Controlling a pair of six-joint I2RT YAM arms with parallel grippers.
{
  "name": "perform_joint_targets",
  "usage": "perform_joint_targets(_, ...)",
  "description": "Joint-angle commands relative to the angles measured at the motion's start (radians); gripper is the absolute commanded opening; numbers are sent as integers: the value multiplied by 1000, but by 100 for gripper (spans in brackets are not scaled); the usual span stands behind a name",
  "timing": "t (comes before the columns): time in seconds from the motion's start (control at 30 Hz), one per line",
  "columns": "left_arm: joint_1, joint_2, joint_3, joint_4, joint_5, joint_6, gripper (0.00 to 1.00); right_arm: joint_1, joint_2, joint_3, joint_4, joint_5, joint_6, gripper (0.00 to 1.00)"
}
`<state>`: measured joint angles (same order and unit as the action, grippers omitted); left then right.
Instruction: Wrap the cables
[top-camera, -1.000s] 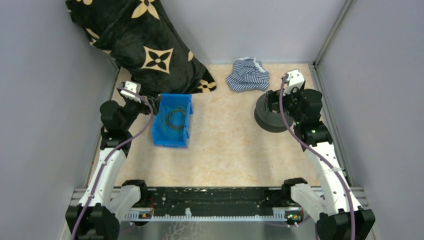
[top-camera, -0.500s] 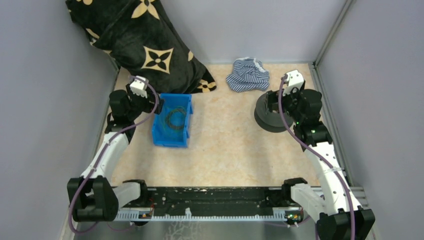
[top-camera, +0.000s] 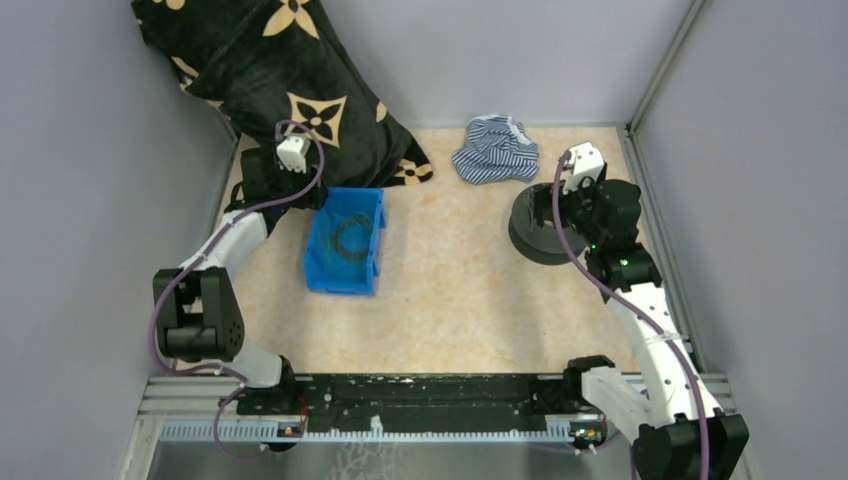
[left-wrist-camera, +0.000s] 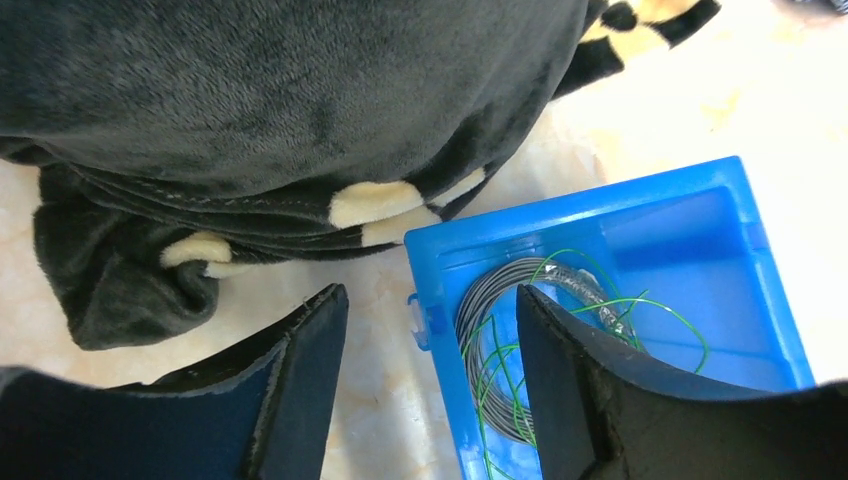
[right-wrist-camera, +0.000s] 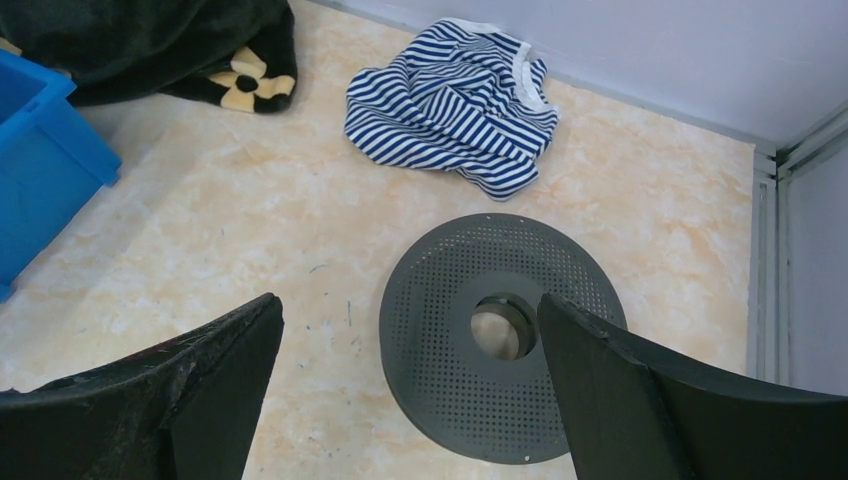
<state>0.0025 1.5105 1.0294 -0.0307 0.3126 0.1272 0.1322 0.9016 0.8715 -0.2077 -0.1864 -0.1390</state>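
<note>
The cables lie as a loose grey coil tangled with thin green wire inside a blue bin; from above the cables sit in the bin's far half. My left gripper hangs open over the bin's far left corner. One finger is outside the wall, the other above the coil, and it holds nothing. From above, the left gripper is at the bin's far left edge. My right gripper is open and empty above a black perforated spool; from above, the right gripper partly hides the spool.
A black blanket with cream flowers is heaped at the back left, touching the bin's far end, and fills the upper part of the left wrist view. A blue-and-white striped shirt lies at the back. Grey walls enclose three sides.
My left arm has reached forward and right, bringing its gripper over the bin's far left corner, and its jaws have narrowed somewhat. The right arm has barely moved.
</note>
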Motion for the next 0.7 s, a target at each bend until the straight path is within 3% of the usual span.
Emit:
perform_joint_targets(0.0,2,65,66,-80,-12,-22,66,-8,0,3,52,-14,-17,99)
perform_joint_targets(0.33,-8,109,61,-123,-52,-90,49,-8,10,-2,54,-20,-22,99)
perform_joint_targets(0.67,-48,87,20,-119,-74,-222,17,-8,19,-9,60,-23,-25,99)
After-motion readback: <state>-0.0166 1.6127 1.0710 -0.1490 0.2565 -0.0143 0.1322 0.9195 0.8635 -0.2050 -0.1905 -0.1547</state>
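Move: The blue bin's left wall, a few centimetres short of its far left corner, lies about 1 cm back, 1 cm right and 5 cm below the left hand. The bin's middle is some 9 cm back and 7 cm right of that hand, with the grey cable coil inside it about 8 cm back and 6 cm right; the dark blanket's lower edge lies some 8 cm straight ahead. From the right hand the bin's left wall is roughly 47 cm left and 10 cm ahead. The blue bin's left wall, near its far left corner, is taken between the left hand's fingers: the hand sinks about 5 cm over the rim, easing back about a centimetre after the first instant, while its fingers tip some 15 degrees farther downward. The already narrowing fingers keep closing, one outside and one inside, until they pinch the wall. ##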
